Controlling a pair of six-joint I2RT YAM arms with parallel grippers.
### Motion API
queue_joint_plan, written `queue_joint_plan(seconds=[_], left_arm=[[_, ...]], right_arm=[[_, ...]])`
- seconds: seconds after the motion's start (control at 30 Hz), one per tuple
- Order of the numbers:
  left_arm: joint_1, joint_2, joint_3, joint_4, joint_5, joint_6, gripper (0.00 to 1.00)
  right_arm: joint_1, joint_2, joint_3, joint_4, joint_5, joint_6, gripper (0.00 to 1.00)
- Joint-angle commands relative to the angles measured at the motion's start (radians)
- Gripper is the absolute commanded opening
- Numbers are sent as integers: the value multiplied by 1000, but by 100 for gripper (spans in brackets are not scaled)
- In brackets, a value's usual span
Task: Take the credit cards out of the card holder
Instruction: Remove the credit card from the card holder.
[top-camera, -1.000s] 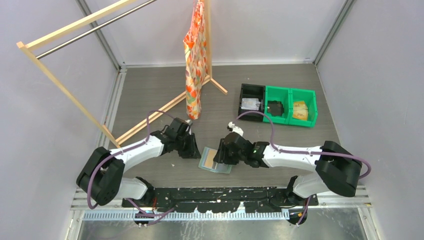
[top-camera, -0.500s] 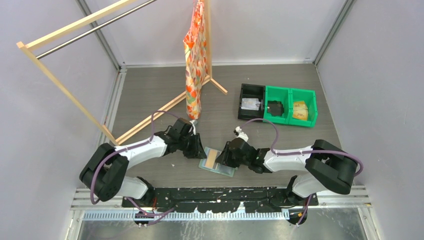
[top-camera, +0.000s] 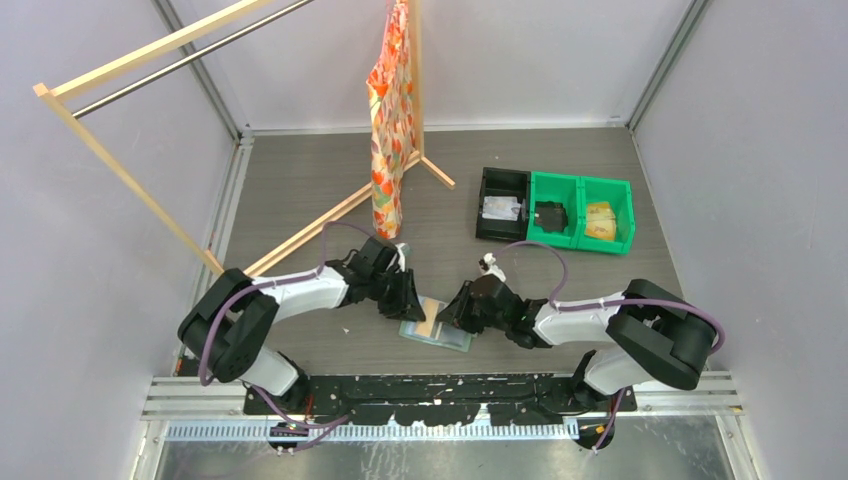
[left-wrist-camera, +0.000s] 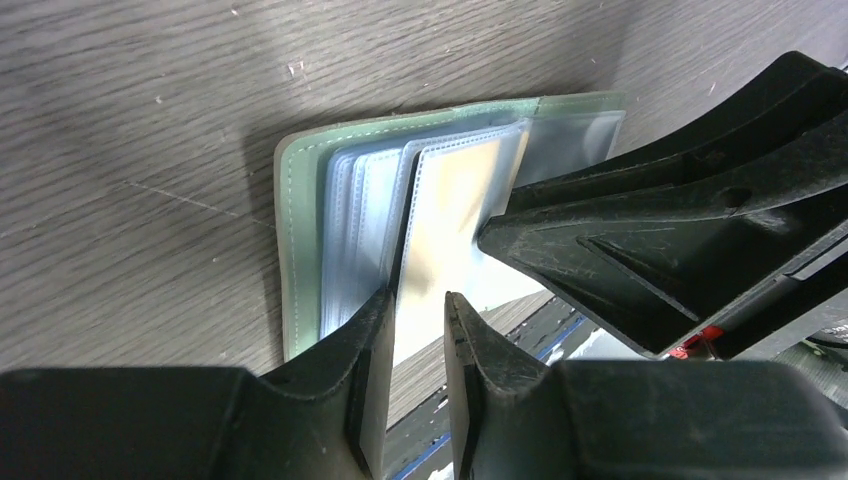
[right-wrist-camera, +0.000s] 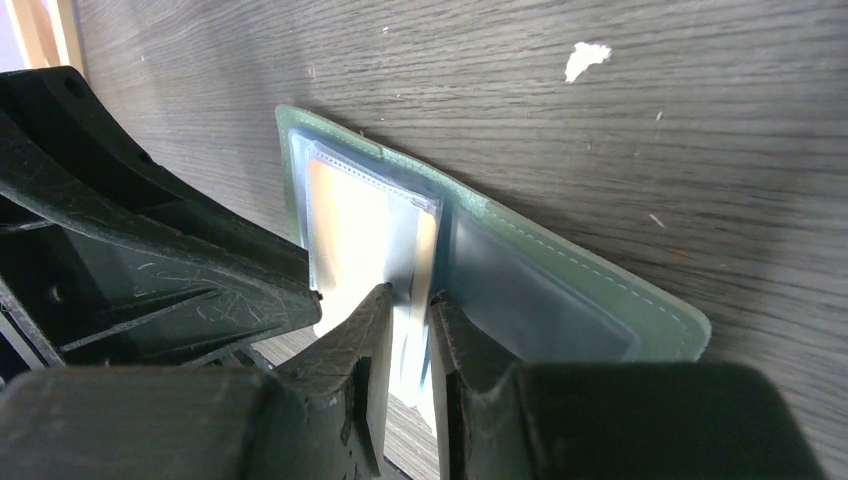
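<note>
The sage-green card holder lies open on the table between both arms. Its clear sleeves fan up, and one holds an orange-gold credit card. My right gripper comes in from the right, its jaws closed narrowly on the raised sleeve's edge. My left gripper sits low at the holder's left side. Its jaws stand slightly apart at the sleeve stack, pinching nothing I can see. The two grippers nearly touch over the holder.
A black bin and two joined green bins stand at the back right. A wooden rack's base rail and a hanging orange cloth are behind the left arm. The table's near edge runs close by.
The left gripper moved right onto the holder's left edge. The right gripper dropped lower onto the holder and narrowed its jaws around a raised sleeve.
</note>
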Motion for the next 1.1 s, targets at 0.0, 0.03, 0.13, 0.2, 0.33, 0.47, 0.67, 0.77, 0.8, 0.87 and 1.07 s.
queue_joint_plan(seconds=[0.0, 0.03, 0.13, 0.2, 0.33, 0.47, 0.67, 0.77, 0.8, 0.87, 1.07], left_arm=[[-23, 55, 25, 83, 15, -15, 26], [-29, 56, 26, 92, 15, -23, 26], [-41, 43, 25, 121, 14, -48, 23], [-44, 24, 20, 131, 10, -62, 18], [-45, -18, 12, 131, -3, -70, 11], [-46, -31, 12, 139, 9, -74, 3], [-45, -15, 3, 188, 21, -97, 1], [-46, -18, 1, 191, 12, -101, 0], [-46, -21, 3, 189, 3, -101, 0], [-49, -32, 4, 175, -12, -97, 0], [-59, -30, 23, 163, -16, -88, 1]], right_arm=[[-11, 20, -24, -32, 20, -13, 25], [-12, 24, -25, -29, 19, -12, 25], [-12, 31, -28, -23, 13, -11, 24], [-14, 34, -30, -20, 12, -9, 24], [-14, 36, -34, -18, 12, -7, 25], [-14, 23, -40, -27, 14, -1, 34], [-16, -45, -47, -71, 17, 7, 44], [-17, -122, -47, -145, 49, 1, 46], [-17, -149, -46, -175, 60, -2, 46], [-15, -201, -47, -220, 79, -6, 46], [-16, -311, -34, -317, 105, -18, 47]])
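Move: The card in its clear sleeve lies about 2 cm to the left hand's right, roughly 1 cm ahead and 1 cm below, with the sleeve's near-left edge running between the parted fingers. The open card holder's middle is some 4 cm to that hand's right and 1 cm back; the black tray is about 29 cm ahead and 20 cm right. From the right hand the card is about 2 cm left, 1 cm ahead and 1 cm below. Nearly in place at first, the left hand closes its fingers fully, pinching the free left edge of the card's sleeve, then draws it about 2 cm right and 2 cm up. The right hand waits close over the sleeve, opens to nearly half, then backs off about 3.5 cm to the right and 2 cm up. ##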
